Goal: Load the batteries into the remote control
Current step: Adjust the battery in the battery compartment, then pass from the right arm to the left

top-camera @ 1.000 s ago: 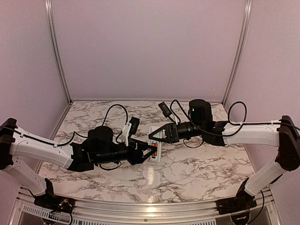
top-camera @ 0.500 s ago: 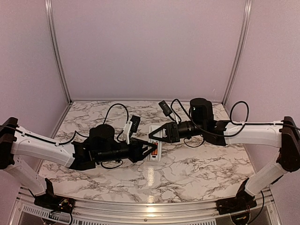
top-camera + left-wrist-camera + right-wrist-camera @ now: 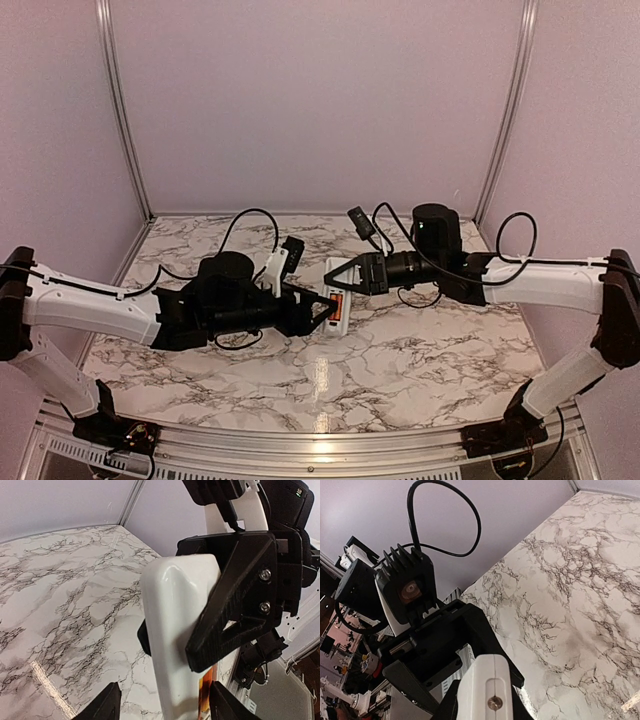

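The white remote control is held above the marble table between both arms. My right gripper is shut on its far end; one black finger presses its flank in the left wrist view. An orange-red battery lies in the recess, showing as an orange strip along the remote's right edge. My left gripper is open, and its fingertips stand either side of the remote's near end, the left one apart from it. In the right wrist view the remote's end fills the jaws.
The marble table is walled by pale panels with aluminium posts at the back corners. A metal rail runs along the near edge. Black cables loop over both wrists. The left arm's camera housing faces the right wrist.
Both grippers and the remote have shifted slightly away from the near edge and to the right. The left gripper's jaws narrowed, then widened again.
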`<action>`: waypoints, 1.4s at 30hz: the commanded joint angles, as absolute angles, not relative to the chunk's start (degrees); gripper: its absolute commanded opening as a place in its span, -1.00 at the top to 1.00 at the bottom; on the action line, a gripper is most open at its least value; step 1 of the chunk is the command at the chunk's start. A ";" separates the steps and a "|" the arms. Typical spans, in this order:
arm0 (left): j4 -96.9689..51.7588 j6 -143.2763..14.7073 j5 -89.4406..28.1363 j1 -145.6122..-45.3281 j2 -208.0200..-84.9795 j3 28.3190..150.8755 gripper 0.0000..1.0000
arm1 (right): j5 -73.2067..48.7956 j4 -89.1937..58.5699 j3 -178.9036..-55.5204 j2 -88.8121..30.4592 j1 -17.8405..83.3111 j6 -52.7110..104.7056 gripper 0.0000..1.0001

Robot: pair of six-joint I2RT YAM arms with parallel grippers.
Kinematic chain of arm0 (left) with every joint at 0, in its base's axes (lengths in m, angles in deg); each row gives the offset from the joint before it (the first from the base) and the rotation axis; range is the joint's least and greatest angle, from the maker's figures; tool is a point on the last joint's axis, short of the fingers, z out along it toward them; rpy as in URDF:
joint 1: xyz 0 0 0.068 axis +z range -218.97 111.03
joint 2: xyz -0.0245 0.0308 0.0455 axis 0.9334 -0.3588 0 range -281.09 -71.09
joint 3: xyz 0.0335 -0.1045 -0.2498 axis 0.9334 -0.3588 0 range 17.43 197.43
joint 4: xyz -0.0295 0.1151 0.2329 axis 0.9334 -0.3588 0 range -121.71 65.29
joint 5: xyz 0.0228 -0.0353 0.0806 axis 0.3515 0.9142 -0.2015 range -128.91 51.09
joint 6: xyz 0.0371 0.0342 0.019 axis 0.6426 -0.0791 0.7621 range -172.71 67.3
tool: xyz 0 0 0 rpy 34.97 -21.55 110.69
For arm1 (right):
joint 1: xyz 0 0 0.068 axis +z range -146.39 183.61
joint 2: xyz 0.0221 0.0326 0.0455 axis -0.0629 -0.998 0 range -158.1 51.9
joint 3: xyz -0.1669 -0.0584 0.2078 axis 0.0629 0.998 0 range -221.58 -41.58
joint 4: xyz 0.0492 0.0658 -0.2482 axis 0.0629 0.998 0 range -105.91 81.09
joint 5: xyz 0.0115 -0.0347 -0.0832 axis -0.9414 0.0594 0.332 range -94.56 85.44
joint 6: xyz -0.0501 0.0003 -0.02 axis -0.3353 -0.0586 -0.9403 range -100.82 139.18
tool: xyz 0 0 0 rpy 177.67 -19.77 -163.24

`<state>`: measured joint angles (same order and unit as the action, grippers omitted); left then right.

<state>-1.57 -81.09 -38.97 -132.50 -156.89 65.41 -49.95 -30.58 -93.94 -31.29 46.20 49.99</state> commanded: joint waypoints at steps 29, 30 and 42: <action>-25.54 -78.73 -52.90 -137.58 -158.69 74.49 -0.71 | -43.22 -33.85 -86.23 -34.48 41.50 58.87 1.00; -25.32 -79.56 -52.99 -138.07 -160.57 75.88 -0.73 | -42.77 -34.23 -86.23 -34.68 41.83 59.38 1.00; -28.02 -85.93 -58.23 -140.77 -174.83 87.68 -0.68 | -41.39 -37.50 -84.72 -35.20 43.38 62.85 0.97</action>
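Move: The batteries in the compartment sit right at the left fingertips, about 1 cm ahead and 2 cm to the right, at nearly the same height. The remote control's middle is some 2 cm ahead, 2 cm right and 1 cm above the left hand point; the right fingertips gripping it are roughly 5 cm ahead, 2 cm right and 3 cm above. From the right hand the batteries lie about 5 cm back, 1 cm left and 3 cm below. Leftward and down, the left hand comes free of the compartment, fingertips tipping down by some 25 degrees, then swings back right about 12 cm to the remote with its fingers spread wider, one each side of it. The right hand keeps its grip, carrying the remote forward and right, then chiefly down, turning clockwise and tipping. ##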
